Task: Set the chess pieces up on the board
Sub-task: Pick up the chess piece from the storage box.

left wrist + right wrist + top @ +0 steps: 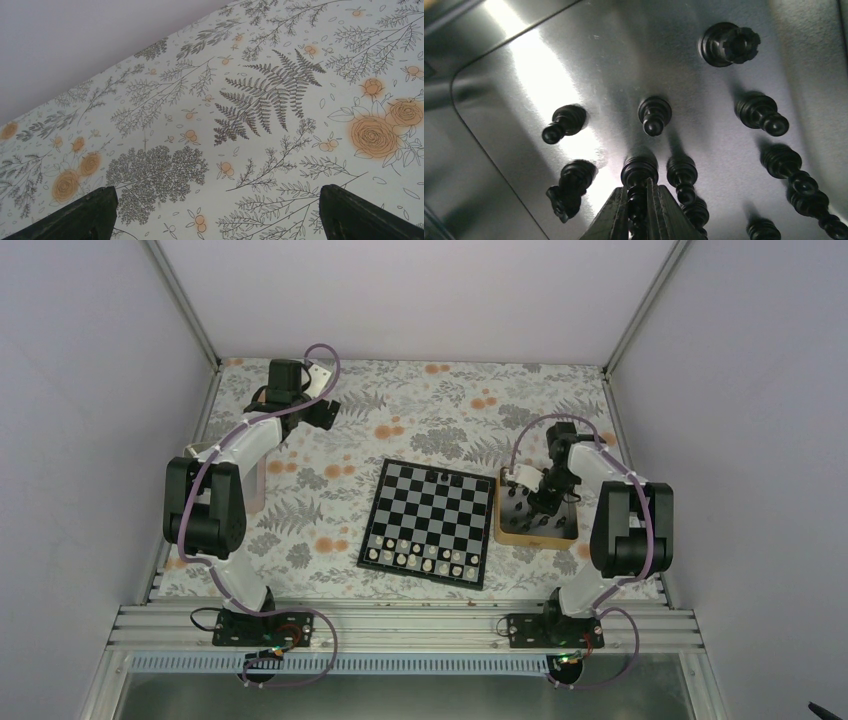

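The chequered board (430,510) lies mid-table, with three black chess pieces (437,476) on its far row. Several more black pieces stand in the wooden-rimmed tray (535,539) right of the board, among them a rook (729,44), a pawn (654,115) and a knight (569,187). My right gripper (541,502) reaches down into that tray. In the right wrist view the right gripper (638,195) is shut on the stem of one upright black piece (639,172), whose base rests on the grey floor. My left gripper (322,410) hangs open at the far left, with only tablecloth between its fingers (85,215).
White chessmen (420,556) fill the board's two near rows. Other black pieces (682,175) stand close beside the held one. A pale object (257,485) is partly hidden by the left arm. Enclosure walls flank the floral tablecloth (260,100).
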Motion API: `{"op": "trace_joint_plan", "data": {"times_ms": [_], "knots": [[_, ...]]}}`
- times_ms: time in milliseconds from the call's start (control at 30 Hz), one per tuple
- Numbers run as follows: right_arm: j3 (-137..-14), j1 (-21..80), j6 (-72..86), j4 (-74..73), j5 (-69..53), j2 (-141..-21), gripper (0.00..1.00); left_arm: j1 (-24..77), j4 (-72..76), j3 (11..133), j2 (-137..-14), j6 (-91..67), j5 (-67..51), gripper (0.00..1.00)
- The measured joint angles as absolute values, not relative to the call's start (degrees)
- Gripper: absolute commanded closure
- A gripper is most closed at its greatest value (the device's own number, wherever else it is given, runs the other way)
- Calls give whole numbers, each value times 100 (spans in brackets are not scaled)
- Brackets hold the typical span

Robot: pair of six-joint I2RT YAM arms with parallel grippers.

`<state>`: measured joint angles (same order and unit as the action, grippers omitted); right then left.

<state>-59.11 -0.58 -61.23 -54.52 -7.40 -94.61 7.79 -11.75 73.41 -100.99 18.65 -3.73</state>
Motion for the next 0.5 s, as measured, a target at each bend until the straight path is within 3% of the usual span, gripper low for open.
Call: {"op": "trace_joint_plan", "data": {"times_ms": [233, 500], "knots": [[-6259, -49, -6128, -5843, -893, -9415, 95, 779, -1175, 7341, -10099, 1865, -375, 0], [-8141, 279, -6165, -6630, -996, -9509, 95, 755, -1306, 7518, -10099, 1881, -478, 0]]}}
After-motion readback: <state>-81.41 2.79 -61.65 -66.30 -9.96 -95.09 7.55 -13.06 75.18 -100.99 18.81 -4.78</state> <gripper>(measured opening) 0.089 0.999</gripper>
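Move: The right hand already has a tall black chess piece pinched in the storage box; the black pieces placed on the board's far row stand about 24 cm to its left and 8 cm farther out, roughly level. Around the grip, a knight stands 3 cm back and 1 cm left, another tall piece 2 cm ahead and 1 cm right, a pawn 2 cm ahead and 3 cm left. From the left hand, those placed pieces are some 27 cm right, 14 cm back and 13 cm below. Still pinching the tall black piece, the right fingers lift it off the box floor, first almost straight up, then up and forward at growing speed. The hand climbs about 10 cm and goes some 6 cm out towards the box's far side, easing slightly left towards the board's far row, the fingertips tipping forward about 10 degrees. ##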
